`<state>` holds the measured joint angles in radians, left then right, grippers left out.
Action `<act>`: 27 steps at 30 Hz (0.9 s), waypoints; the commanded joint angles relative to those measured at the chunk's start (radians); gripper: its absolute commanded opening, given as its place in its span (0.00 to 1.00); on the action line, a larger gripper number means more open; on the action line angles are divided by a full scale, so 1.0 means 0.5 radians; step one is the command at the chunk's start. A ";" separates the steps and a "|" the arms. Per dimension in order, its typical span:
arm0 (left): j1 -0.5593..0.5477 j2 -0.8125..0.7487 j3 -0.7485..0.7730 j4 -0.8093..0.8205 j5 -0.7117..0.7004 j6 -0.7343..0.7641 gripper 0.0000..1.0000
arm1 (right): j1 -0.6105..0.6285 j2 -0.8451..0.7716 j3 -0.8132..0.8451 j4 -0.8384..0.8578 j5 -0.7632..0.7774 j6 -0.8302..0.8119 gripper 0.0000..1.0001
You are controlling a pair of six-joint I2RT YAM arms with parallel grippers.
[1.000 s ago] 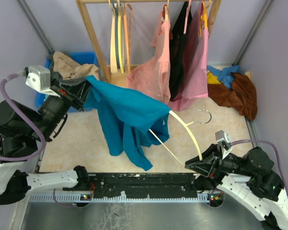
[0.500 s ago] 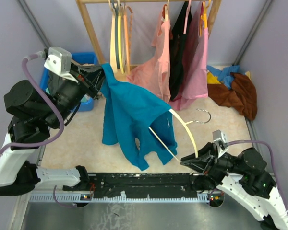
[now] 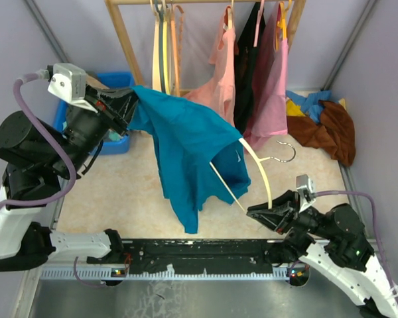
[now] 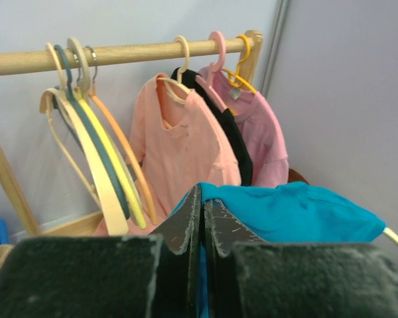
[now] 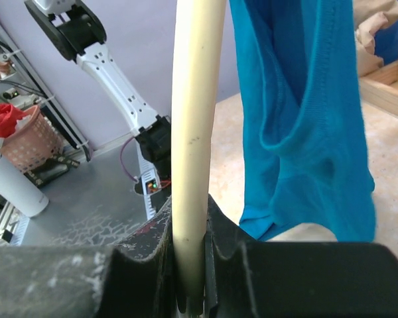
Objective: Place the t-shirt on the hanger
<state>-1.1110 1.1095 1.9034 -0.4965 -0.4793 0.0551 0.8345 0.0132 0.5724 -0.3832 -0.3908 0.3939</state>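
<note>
The teal-blue t-shirt (image 3: 192,146) hangs in the air, draped over one arm of the pale cream hanger (image 3: 260,173). My left gripper (image 3: 128,101) is shut on the shirt's upper left edge and holds it up near the rack. In the left wrist view the jaws (image 4: 203,202) pinch teal cloth (image 4: 298,212). My right gripper (image 3: 257,212) is shut on the hanger's lower end, and the hanger's metal hook (image 3: 286,152) points right. In the right wrist view the cream bar (image 5: 196,99) rises from between the fingers (image 5: 189,222), with the shirt (image 5: 305,119) hanging to its right.
A wooden rack (image 3: 127,46) at the back carries several bare hangers (image 3: 163,53), pink shirts (image 3: 212,99) and a black garment (image 3: 247,66). A blue bin (image 3: 116,142) with tan cloth stands at the left. A heap of brown, yellow and blue clothes (image 3: 325,122) lies at the right.
My left gripper rose from the lower left toward the rack with the shirt, then drew back a little left. The right gripper shifted toward the rack and slightly left, moving the hanger; more of the shirt now covers it.
</note>
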 commanded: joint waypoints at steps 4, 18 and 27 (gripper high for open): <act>-0.011 0.024 -0.046 0.046 -0.366 0.140 0.11 | -0.007 0.045 0.183 0.271 -0.159 0.015 0.00; -0.011 0.240 0.044 -0.182 -0.903 0.146 0.49 | -0.009 0.204 0.260 0.171 -0.145 0.051 0.00; -0.011 0.173 0.107 -0.546 -0.991 -0.141 0.75 | -0.009 0.302 0.287 0.116 -0.019 0.067 0.00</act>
<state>-1.1110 1.2472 1.9556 -0.7021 -0.9543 0.0589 0.8345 0.1371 0.6567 -0.4011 -0.4374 0.4248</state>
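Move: The left fingers are shut on the blue t-shirt's upper left corner; the shirt's middle hangs about 11 cm to that hand's right, 3 cm back and some 20 cm below. The hanger's middle is about 22 cm right, 2 cm back and 17 cm lower, while the spare hangers on the rack are roughly 25 cm ahead and 3 cm right, a little lower. From the right hand, which grips the hanger's near end, the shirt's middle is about 11 cm ahead, 14 cm left and 8 cm higher. The left hand lets go of the t-shirt's corner, its fingers opening wide as it sinks some 6 cm and goes about 5 cm forward, towards the rack, swinging left by the end and turning about 25 degrees counter-clockwise with a slight downward tip. The right hand keeps its grip on the hanger's near end and holds the hanger up inside the shirt, rising a centimetre or so and easing back a little before coming forward again. ##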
